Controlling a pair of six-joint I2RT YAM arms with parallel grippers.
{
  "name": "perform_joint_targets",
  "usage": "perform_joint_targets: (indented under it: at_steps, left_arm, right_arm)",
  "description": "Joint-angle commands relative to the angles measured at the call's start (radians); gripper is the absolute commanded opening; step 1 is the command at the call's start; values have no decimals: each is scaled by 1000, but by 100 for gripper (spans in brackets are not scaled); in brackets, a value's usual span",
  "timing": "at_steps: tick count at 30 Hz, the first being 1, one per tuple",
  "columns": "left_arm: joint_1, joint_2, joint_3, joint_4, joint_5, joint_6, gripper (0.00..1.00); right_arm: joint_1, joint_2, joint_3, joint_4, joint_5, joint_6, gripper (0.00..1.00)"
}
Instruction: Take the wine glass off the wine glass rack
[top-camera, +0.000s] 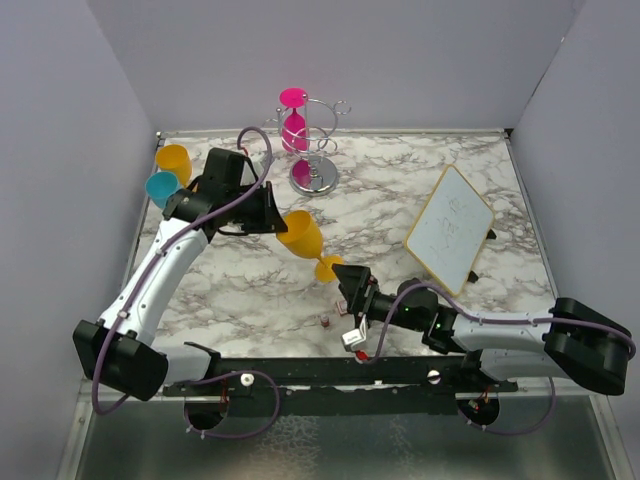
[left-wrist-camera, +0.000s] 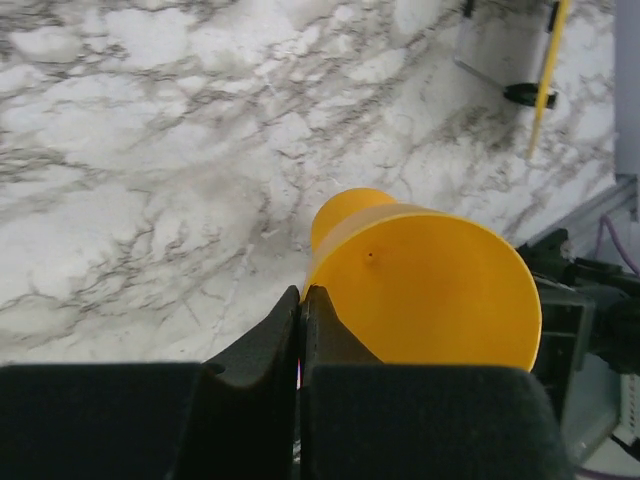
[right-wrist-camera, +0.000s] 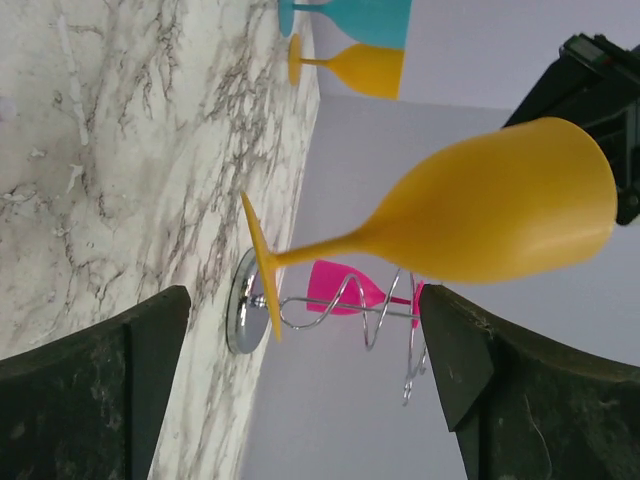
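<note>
My left gripper (top-camera: 268, 212) is shut on the rim of a yellow wine glass (top-camera: 300, 236) and holds it tilted, with its foot (top-camera: 328, 268) low over the marble table. In the left wrist view the fingers (left-wrist-camera: 302, 300) pinch the bowl's edge (left-wrist-camera: 430, 290). My right gripper (top-camera: 344, 284) is open and empty just beyond the foot. In its wrist view the glass (right-wrist-camera: 480, 215) lies between and past the open fingers (right-wrist-camera: 300, 345). The chrome wine glass rack (top-camera: 314, 172) stands at the back centre with a pink glass (top-camera: 294, 118) hanging on it. Both also show in the right wrist view, the rack (right-wrist-camera: 240, 315) and the pink glass (right-wrist-camera: 345, 285).
A yellow glass (top-camera: 173, 158) and a teal glass (top-camera: 160, 187) stand at the back left by the left arm. A small whiteboard (top-camera: 450, 225) lies tilted on the right. Grey walls enclose the table (top-camera: 400, 180) on three sides.
</note>
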Motion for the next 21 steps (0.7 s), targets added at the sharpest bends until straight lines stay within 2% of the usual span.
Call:
perform_joint_targets:
  at_steps: [1, 6, 8, 15, 18, 21]
  left_arm:
    - [-7, -48, 46, -66, -312, 5, 0]
    - [-1, -98, -47, -77, -689, 2, 0]
    - [24, -114, -95, -68, -782, -14, 0]
    - [308, -194, -223, 53, -749, -36, 0]
    - [381, -220, -233, 82, -797, -66, 0]
    - [446, -223, -233, 101, -824, -84, 0]
  right_arm:
    - [7, -25, -9, 89, 47, 64, 100]
    - [6, -66, 17, 37, -9, 179, 100]
    - [6, -56, 51, -17, 1, 236, 100]
    - [-2, 40, 162, -1, 167, 538, 100]
    - [-21, 40, 168, 89, 191, 713, 100]
    - [-36, 23, 179, 194, 280, 909, 100]
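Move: The left hand holds the orange wine glass by its rim. The clear table on the near side of the blue glass lies about 28 cm to its left, 7 cm ahead and 26 cm below. The blue glass stands roughly 31 cm left and 17 cm ahead of the left hand, and a second orange glass about 10 cm beyond the blue one. From the right hand, the held glass is some 9 cm left, 4 cm ahead and slightly above; the pink glass on the rack is about 46 cm ahead and 15 cm left. Leftward, fast and gathering speed, the left arm carries the orange glass about 24 cm towards the blue glass, sinking some 5 cm. Its wrist swings about 50 degrees counter-clockwise with its left side rising, the fingers keeping their pinch on the rim. The right hand, already wide open, rises about 4 cm, then also goes forward some 3 cm, turning its wrist. ##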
